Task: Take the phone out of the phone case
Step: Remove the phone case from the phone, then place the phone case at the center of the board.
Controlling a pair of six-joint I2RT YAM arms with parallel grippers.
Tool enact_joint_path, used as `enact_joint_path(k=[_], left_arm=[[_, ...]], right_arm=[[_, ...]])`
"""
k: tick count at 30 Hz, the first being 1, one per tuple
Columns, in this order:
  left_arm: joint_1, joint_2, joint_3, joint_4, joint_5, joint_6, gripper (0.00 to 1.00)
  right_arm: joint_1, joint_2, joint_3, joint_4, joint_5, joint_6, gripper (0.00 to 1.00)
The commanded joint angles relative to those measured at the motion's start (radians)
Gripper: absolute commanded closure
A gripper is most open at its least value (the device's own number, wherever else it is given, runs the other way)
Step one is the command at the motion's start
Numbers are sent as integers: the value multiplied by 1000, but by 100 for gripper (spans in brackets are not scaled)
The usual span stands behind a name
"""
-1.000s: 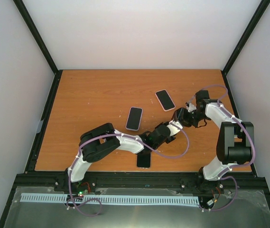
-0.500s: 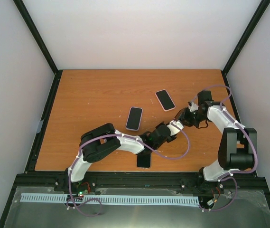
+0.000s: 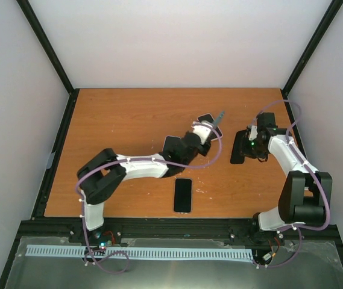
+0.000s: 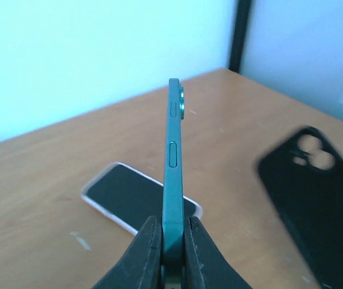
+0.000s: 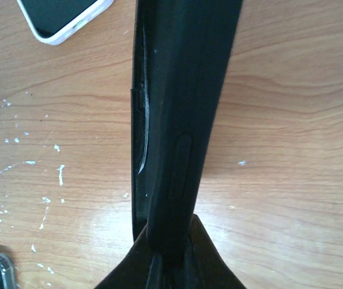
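A teal phone [image 4: 173,150] stands edge-on between the pads of my left gripper [image 4: 172,232], which is shut on its lower end. In the top view the phone [image 3: 219,114] sticks out past the left gripper [image 3: 211,123], above the back middle of the table. The black phone case [image 5: 183,102] is empty, and my right gripper [image 5: 174,244] is shut on its edge. In the top view the case [image 3: 237,147] hangs from the right gripper [image 3: 248,144], apart from the phone and to its right. The left wrist view shows the case [image 4: 316,198] blurred at right.
A white-cased phone [image 4: 126,195] lies on the wooden table [image 3: 117,120] just below the teal phone. A black phone [image 3: 182,194] lies near the front edge. Another cased phone [image 3: 170,142] is mostly hidden under the left arm. Black frame posts bound the table.
My left gripper has closed on the teal phone and carried it back and away from the case. The right gripper has drawn the empty case off to the right.
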Motion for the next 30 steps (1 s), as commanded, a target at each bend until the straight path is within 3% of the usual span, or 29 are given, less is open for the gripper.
enact_joint_path(k=[1, 8, 12, 20, 30], left_arm=[[47, -93, -21, 4, -13, -101, 100], [19, -126, -66, -82, -76, -52, 100], [-16, -126, -56, -169, -151, -30, 100], [-94, -116, -30, -293, -250, -34, 100], [-102, -99, -27, -315, -261, -49, 100]], right_arm=[[-47, -6, 85, -64, 52, -140, 97], [-247, 139, 272, -177, -101, -572, 97], [-312, 227, 353, -271, -101, -741, 97], [-424, 426, 502, -373, -140, -853, 97], [-486, 624, 650, -460, -170, -842, 97]])
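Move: The left hand holds the teal phone, with bare table some 17 cm below it and 1 cm to its left. The pink-rimmed phone lies about 11 cm ahead, the lilac-rimmed one level and 16 cm left, and the uncased black phone 20 cm back and 10 cm left, all 17 cm below. The right hand, gripping the black case, has clear table about 15 cm right, 4 cm ahead and 9 cm below. Right hand takes the case some 15 cm right; left lifts the phone, then draws it back and down. ##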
